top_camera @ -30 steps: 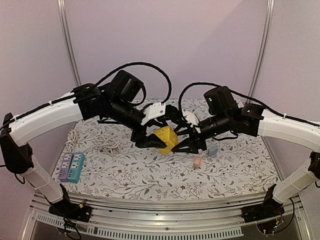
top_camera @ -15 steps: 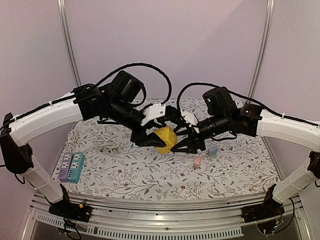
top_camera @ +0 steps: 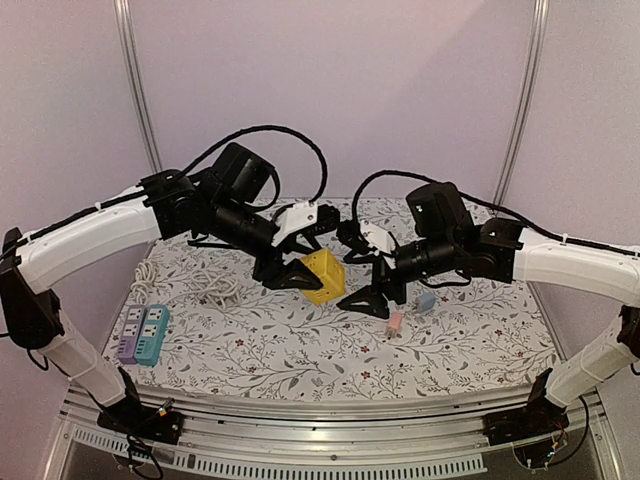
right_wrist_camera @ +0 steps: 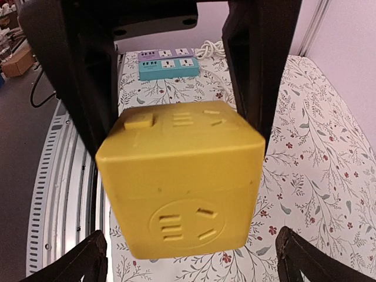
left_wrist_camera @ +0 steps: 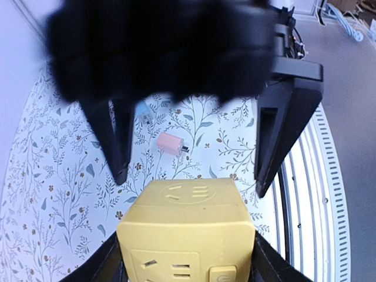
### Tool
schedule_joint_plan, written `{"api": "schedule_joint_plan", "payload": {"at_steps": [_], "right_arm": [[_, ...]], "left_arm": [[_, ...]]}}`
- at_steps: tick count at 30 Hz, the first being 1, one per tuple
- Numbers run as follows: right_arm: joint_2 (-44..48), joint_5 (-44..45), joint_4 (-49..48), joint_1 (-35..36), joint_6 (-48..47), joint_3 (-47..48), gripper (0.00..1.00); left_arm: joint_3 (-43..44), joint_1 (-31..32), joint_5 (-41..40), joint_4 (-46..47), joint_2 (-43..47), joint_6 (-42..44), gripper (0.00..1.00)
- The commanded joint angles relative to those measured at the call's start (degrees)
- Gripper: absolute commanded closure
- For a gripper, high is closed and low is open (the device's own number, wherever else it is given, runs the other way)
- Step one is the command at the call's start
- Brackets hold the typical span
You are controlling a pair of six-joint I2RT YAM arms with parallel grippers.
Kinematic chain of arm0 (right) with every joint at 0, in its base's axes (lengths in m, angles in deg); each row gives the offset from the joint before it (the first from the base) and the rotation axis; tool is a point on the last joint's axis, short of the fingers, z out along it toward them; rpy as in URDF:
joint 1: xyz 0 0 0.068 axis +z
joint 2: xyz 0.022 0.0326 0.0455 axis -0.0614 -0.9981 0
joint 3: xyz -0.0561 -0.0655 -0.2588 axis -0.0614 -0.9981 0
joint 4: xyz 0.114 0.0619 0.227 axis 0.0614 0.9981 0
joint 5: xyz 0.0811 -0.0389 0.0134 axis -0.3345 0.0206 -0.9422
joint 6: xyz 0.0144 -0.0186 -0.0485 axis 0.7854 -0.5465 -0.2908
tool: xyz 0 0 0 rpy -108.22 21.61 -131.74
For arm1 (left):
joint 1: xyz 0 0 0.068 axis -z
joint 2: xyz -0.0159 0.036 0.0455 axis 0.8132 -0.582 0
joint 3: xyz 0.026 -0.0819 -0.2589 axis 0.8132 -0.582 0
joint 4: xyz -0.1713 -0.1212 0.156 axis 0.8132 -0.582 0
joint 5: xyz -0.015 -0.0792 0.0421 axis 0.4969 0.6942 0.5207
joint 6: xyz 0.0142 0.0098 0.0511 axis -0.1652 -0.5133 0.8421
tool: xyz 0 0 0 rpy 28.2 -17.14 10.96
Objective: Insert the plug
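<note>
A yellow cube socket (top_camera: 322, 275) hangs above the table, with my left gripper (top_camera: 298, 274) shut on its two sides. The left wrist view shows the cube (left_wrist_camera: 188, 226) filling the gap between my left gripper's (left_wrist_camera: 188, 261) fingers. My right gripper (top_camera: 365, 300) stands open just right of the cube and does not touch it. In the right wrist view the cube (right_wrist_camera: 182, 176) faces my right gripper (right_wrist_camera: 191, 258), whose fingertips sit wide apart below it. A pink plug (top_camera: 395, 322) (left_wrist_camera: 170, 143) and a blue plug (top_camera: 425, 302) (left_wrist_camera: 143, 109) lie on the table under the right arm.
The table wears a floral cloth (top_camera: 300, 350). A purple and a teal power strip (top_camera: 143, 334) (right_wrist_camera: 167, 64) lie side by side at the near left. A coiled white cable (top_camera: 205, 285) rests behind them. A metal rail (top_camera: 320, 420) runs along the front edge.
My right gripper has opened wide, let go of the yellow cube and stayed almost in place. My left gripper keeps the cube, carried slightly left.
</note>
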Motion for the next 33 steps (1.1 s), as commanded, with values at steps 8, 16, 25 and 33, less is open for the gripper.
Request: {"api": "schedule_joint_plan", "payload": {"at_steps": [8, 16, 25, 33], "right_arm": [[12.65, 6.43, -3.62, 0.49, 7.39, -10.19, 0.01], [14.33, 6.81, -6.55, 0.52, 13.18, -11.90, 0.01], [9.94, 10.53, -12.30, 0.56, 17.53, -11.53, 0.01], [-0.06, 14.26, -18.18, 3.07, 20.45, -6.30, 0.01]], "left_arm": [[-11.10, -19.24, 27.54, 15.70, 7.96, -17.80, 0.89], [-24.44, -25.37, 30.71, 34.73, 12.07, -37.96, 0.93], [-19.64, -25.84, 5.83, 16.14, 17.14, -36.39, 1.00], [-18.77, -25.82, -24.38, 2.65, 29.43, -35.99, 1.00]]}}
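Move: Holding the yellow plug, the left hand has the teal power strip about 42 cm to its left, some 5 cm farther out and 25 cm below. The purple strip lies just beyond, 47 cm left and equally far out; a cable coil lies 28 cm left and 21 cm ahead. From the right hand, already open, the yellow plug is roughly 5 cm left at its own height, the teal strip about 49 cm left, 5 cm ahead and 23 cm below. Carrying the yellow plug off from between the right fingers, the left hand travels some 17 cm left and 8 cm forward towards the power strips, ending slightly higher, its grip kept while the wrist swings round counter-clockwise by nearly 50 degrees. The right hand, staying wide open, backs off about 4 cm to the right and a little up, then eases forward, down and part-way left again. ##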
